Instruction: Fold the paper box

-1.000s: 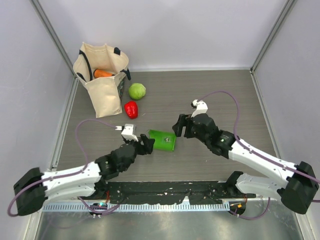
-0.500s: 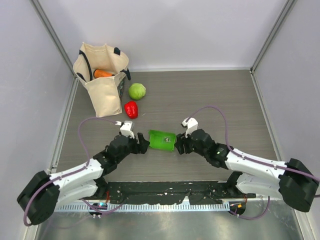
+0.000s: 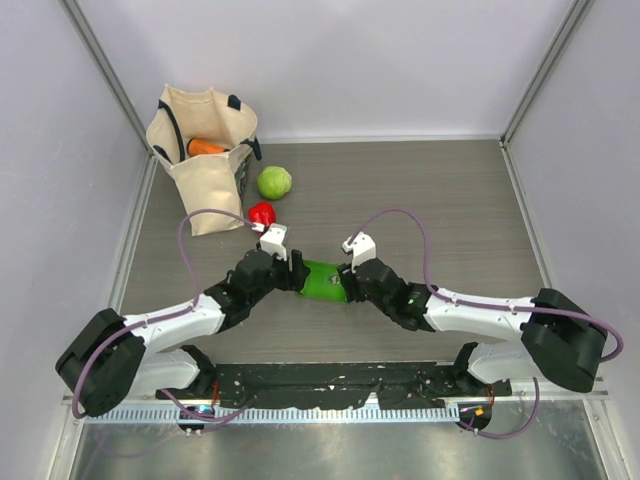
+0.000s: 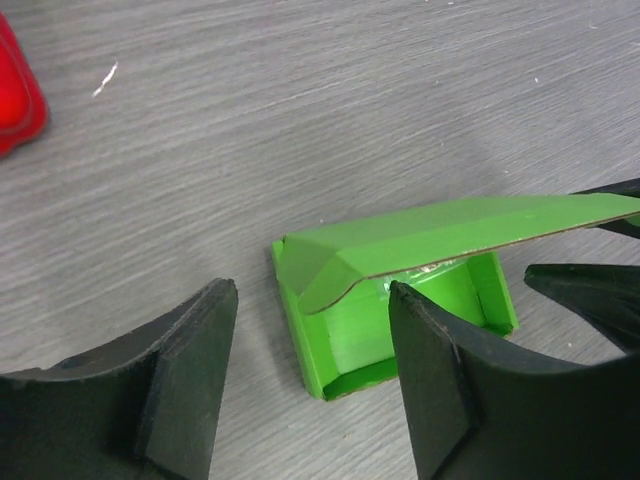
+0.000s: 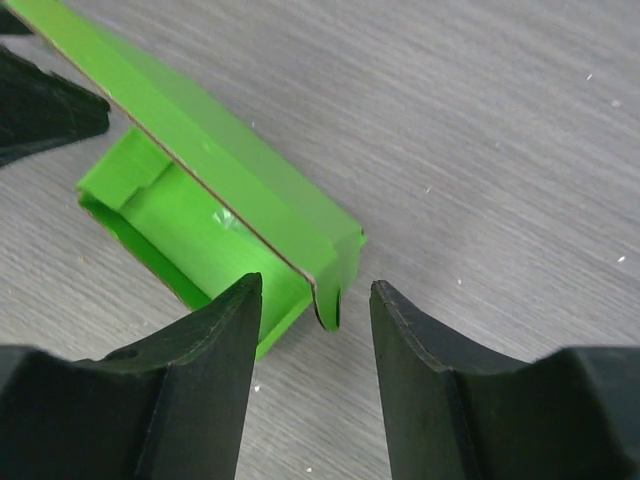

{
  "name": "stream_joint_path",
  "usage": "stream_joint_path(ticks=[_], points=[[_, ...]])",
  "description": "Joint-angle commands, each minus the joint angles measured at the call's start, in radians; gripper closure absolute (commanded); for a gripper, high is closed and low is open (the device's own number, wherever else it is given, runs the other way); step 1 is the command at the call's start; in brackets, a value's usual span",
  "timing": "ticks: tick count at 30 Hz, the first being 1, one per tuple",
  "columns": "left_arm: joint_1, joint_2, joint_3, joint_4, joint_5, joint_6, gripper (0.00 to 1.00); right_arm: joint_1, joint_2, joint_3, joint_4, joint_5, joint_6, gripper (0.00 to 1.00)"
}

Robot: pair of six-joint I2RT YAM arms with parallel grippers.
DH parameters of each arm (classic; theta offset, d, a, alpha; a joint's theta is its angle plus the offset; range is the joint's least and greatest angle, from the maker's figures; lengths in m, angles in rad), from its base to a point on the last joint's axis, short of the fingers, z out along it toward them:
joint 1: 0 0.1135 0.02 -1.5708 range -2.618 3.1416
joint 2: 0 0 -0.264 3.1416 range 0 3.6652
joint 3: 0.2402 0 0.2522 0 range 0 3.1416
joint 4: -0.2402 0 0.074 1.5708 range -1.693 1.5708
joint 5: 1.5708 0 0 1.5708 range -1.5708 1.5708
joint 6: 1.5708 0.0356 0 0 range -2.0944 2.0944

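The paper box, bright green card, lies mid-table as a shallow tray with its lid half raised. In the left wrist view the paper box shows its open tray under the slanting lid. My left gripper is open, and its jaws straddle the tray's near corner. In the right wrist view the lid of the paper box ends in a small tuck flap. That flap hangs between the jaws of my right gripper, which is open, with a gap on each side. From above, my left gripper and right gripper meet the box from opposite ends.
A cloth bag with an orange carrot in it stands at the back left. A round pale-green vegetable and a red pepper lie beside it; the pepper is close behind my left wrist. Walls enclose the table.
Both arms have closed in on the box from either side. The right gripper dropped from above to the box's right end and its jaws narrowed. The left gripper moved forward.
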Motion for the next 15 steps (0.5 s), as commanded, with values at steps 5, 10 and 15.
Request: stream_joint_path(ticks=[5, 10, 15], points=[[0.004, 0.052, 0.063, 0.02, -0.011, 0.077, 0.49, 0.029, 0.018, 0.082, 0.022, 0.136, -0.011, 0.62], [0.004, 0.068, 0.079, 0.023, 0.005, 0.082, 0.61, 0.041, 0.031, 0.087, 0.019, 0.16, -0.008, 0.71], [0.002, 0.086, 0.096, 0.018, 0.005, 0.085, 0.73, 0.051, 0.074, 0.103, 0.04, 0.191, -0.009, 0.84]])
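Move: The raised lid's left corner tab sits about 1 cm ahead and 1 cm right of the left hand, at its height; the tray's middle is some 4 cm right, 1 cm back and 5 cm below, and the red pepper about 12 cm ahead, 8 cm left and 6 cm below. The lid's right corner tab is about 1 cm ahead of the right hand, level sideways and in height; from there the tray's middle is 5 cm left, 1 cm back and 5 cm down. The lid's two corner tabs are taken between the fingers, one by each hand. The left hand eases barely 1 cm forward, slightly right and down, narrowing from well open to under half that gap around the left tab. The right goes about 1 cm forward while rising some 1.5 cm, then sinks back by half, its fingers closing about the right tab. ##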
